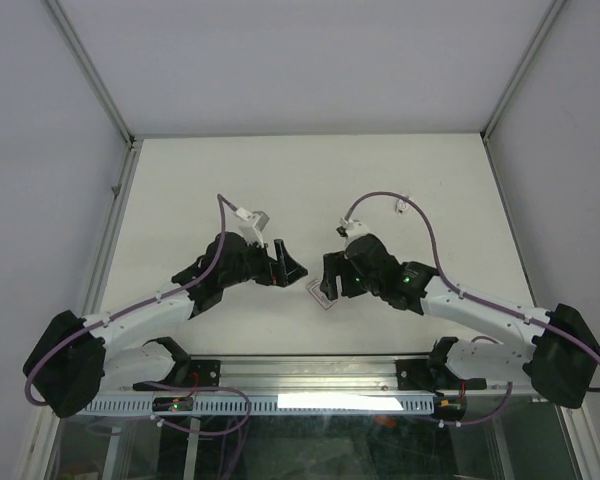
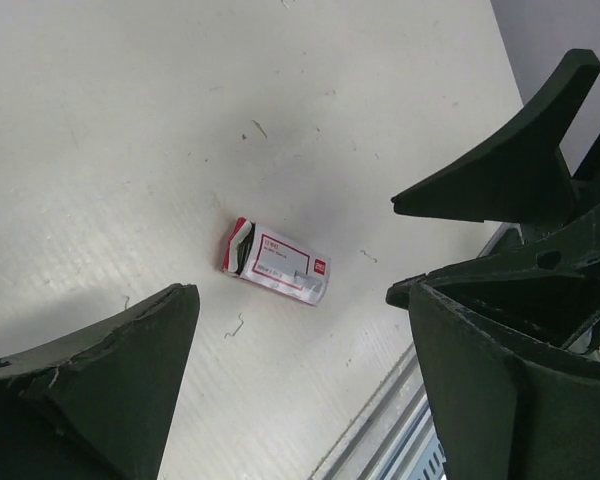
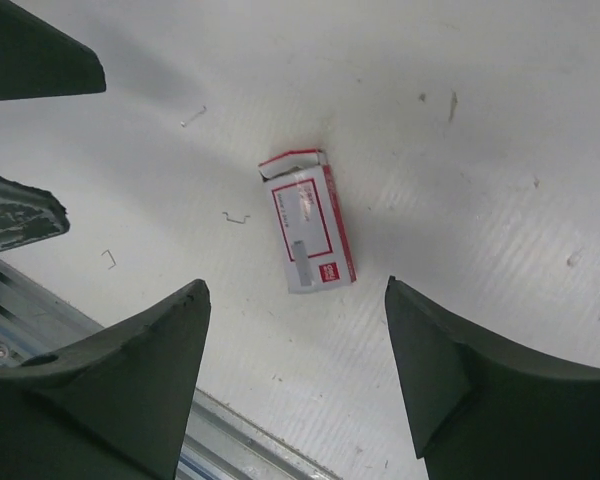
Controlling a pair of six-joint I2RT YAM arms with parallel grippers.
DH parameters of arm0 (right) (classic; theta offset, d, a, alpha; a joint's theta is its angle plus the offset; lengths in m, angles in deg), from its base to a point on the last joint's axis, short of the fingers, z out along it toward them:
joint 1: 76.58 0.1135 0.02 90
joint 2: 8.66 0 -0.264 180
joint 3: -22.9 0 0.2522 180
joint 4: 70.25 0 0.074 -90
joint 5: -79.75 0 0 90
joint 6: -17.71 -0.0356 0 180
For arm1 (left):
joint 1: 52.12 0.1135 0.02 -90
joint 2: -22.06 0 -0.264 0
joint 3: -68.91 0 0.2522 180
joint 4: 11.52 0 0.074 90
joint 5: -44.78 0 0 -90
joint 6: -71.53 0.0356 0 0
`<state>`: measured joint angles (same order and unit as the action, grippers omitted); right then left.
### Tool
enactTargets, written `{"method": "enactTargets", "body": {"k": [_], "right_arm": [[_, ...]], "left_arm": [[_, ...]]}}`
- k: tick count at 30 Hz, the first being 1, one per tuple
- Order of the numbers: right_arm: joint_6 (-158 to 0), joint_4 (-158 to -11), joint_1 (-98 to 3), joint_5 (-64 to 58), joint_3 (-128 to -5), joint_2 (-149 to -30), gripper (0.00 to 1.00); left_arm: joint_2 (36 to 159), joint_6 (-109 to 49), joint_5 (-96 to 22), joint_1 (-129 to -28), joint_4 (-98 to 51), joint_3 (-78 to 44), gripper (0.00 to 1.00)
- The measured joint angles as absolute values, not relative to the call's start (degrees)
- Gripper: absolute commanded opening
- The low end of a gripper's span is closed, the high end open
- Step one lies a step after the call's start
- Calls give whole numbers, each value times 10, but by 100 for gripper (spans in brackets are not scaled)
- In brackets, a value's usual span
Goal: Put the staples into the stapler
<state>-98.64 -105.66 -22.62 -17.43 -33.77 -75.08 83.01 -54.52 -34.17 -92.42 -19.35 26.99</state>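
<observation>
The staples box [image 1: 320,294], white with a red label and one torn-open end, lies flat on the white table between my two grippers. In the left wrist view the box [image 2: 277,262] rests on the table just beyond my left gripper [image 2: 292,293], whose jaws are spread wide with nothing in them. My right gripper [image 3: 295,284] hovers over the near end of the box [image 3: 308,222], open and apart from it. From above, the left gripper [image 1: 288,265] and right gripper [image 1: 330,278] face each other closely. The stapler lies on the table at the far right.
Loose bent staples [image 3: 236,217] [image 2: 235,325] lie on the table by the box. The metal rail [image 1: 310,370] runs along the near table edge. The right gripper's fingers [image 2: 510,170] crowd the left wrist view; the left gripper's fingers [image 3: 20,60] show in the right wrist view.
</observation>
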Motion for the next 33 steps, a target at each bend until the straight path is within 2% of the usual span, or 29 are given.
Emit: {"method": "enactTargets", "body": {"k": [8, 17, 33], "right_arm": [[-1074, -1031, -287, -135, -206, -684, 72], [-1108, -1027, -292, -131, -197, -618, 72], [-1130, -1027, -306, -156, -171, -556, 72]], "left_arm": [[1010, -489, -311, -972, -109, 191, 88], [1167, -445, -295, -1001, -57, 106, 87], [1200, -441, -266, -1014, -104, 113, 85]]}}
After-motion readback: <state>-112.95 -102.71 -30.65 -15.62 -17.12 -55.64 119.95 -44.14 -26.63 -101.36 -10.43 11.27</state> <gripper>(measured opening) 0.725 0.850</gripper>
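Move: The staple box lies flat about 8 cm to the right of my left hand, practically level with it (1 cm back at most) and some 11 cm below the fingers. A loose staple lies on the table roughly 4 cm to the left of the box and 2 cm nearer my bases. From my right hand, just lifted clear of the box, the box is about 2 cm left and 1 cm ahead, some 10 cm down. I sweep my left hand about 10 cm right until its open fingers are over the staple box, then sink to roughly 9 cm below where I began, easing back a few centimetres and turning some 20 degrees clockwise, fingers staying wide. My empty right hand makes room, going about 5 cm right, dipping, then partly rising again. ##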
